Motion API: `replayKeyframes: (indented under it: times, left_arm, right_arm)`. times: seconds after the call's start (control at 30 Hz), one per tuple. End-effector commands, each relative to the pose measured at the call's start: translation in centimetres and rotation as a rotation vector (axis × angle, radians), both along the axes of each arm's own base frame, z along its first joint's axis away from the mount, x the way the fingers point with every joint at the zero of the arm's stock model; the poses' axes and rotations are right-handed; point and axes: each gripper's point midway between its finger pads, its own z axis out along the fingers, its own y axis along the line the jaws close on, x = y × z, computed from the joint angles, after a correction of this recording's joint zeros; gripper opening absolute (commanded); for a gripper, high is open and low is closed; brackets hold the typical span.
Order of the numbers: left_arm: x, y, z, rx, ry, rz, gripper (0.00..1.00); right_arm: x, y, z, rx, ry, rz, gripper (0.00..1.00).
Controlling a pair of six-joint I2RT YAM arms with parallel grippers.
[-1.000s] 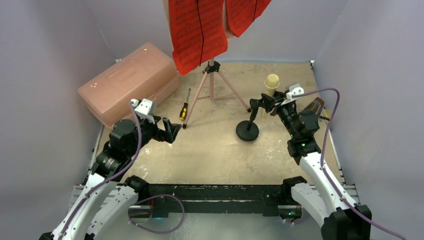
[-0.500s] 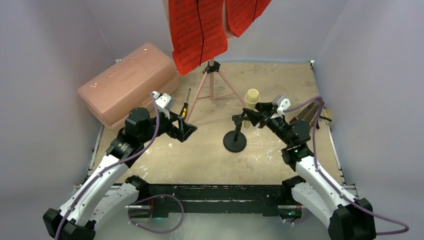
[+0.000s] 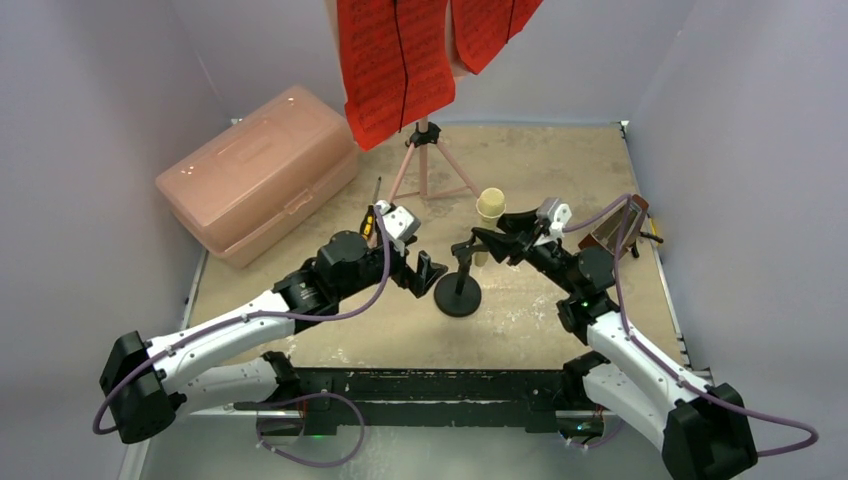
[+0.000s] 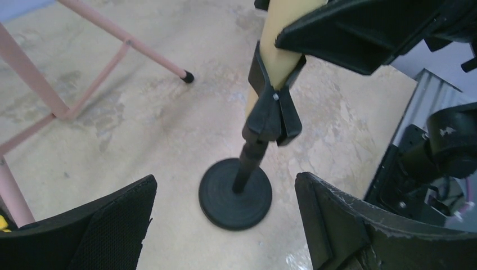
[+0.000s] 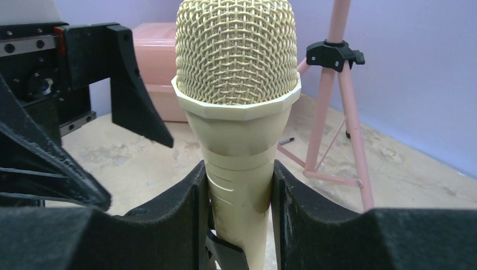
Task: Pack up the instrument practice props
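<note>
The cream microphone [image 3: 489, 206] stands upright in a clip on a black stand with a round base [image 3: 457, 296]. My right gripper [image 3: 480, 241] is shut on the microphone's body [image 5: 236, 84], one pad [image 5: 183, 208] on each side. My left gripper [image 3: 432, 270] is open just left of the stand, well above the floor; its fingers [image 4: 112, 225] point towards the stand [image 4: 235, 194] without touching it. Red sheet-music pages [image 3: 395, 60] hang on the pink tripod music stand [image 3: 425, 165] at the back. The brown metronome [image 3: 612, 232] sits at the right, partly behind a cable.
A large translucent pink lidded box [image 3: 255, 170] lies at the back left. A yellow-and-black screwdriver [image 3: 371, 212] lies beside the left arm's wrist. A pink tripod leg [image 4: 129, 42] ends near the microphone stand. Grey walls close in on three sides.
My left arm has swept right, from near the pink box to the microphone stand. My right gripper has carried the microphone and its stand leftwards towards the middle.
</note>
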Motion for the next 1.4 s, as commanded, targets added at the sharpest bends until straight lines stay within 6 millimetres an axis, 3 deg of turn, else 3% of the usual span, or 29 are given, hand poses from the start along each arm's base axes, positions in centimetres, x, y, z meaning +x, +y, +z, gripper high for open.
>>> replayKeyframes:
  times: [0.0,0.3,0.5,1.03,1.17,1.37]
  left_arm:
    - [1.3,-1.6,3.0,-0.07,-0.226,0.001,0.92]
    - [0.9,-4.8,1.8,-0.01,-0.389,-0.089,0.91]
    - [1.2,-5.5,0.5,0.023,-0.403,-0.096,0.82]
    - [0.4,-6.5,-0.2,0.056,-0.429,-0.136,0.29]
    - [0.7,-6.1,-0.4,0.083,-0.439,-0.122,0.01]
    - [0.9,-5.4,-0.9,0.096,-0.447,-0.1,0.0]
  right_arm:
    - [-1.6,0.6,2.5,0.065,-0.071,0.06,0.16]
    - [-1.9,1.1,2.1,0.066,-0.078,0.075,0.16]
    - [-2.3,1.0,1.6,0.074,-0.085,0.07,0.16]
    - [-1.9,0.7,1.0,0.065,-0.073,0.041,0.16]
    - [-1.6,0.8,0.6,0.06,-0.065,0.038,0.16]
    - [-1.0,1.0,-0.1,0.045,-0.041,0.034,0.16]
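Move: The stand's clip, in which the microphone sits, is about 7 cm to the right of my open left hand, 2 cm ahead and about 1 cm lower. From the same hand the stand's round base is roughly 6 cm right, 3 cm ahead and 17 cm below, and the microphone's middle 9 cm right, 4 cm ahead and 6 cm higher. From my right hand the clip is some 3 cm left, 2 cm back and 5 cm below. I bring my left hand about 6 cm right and a little down onto the clip, just under my right fingers, turning the wrist some 20 degrees so its fingertips come up to nearly level, then close its fingers and pinch the clip near its joint. My right hand keeps its grip on the microphone and draws it back some 2 cm before easing slightly forward. ##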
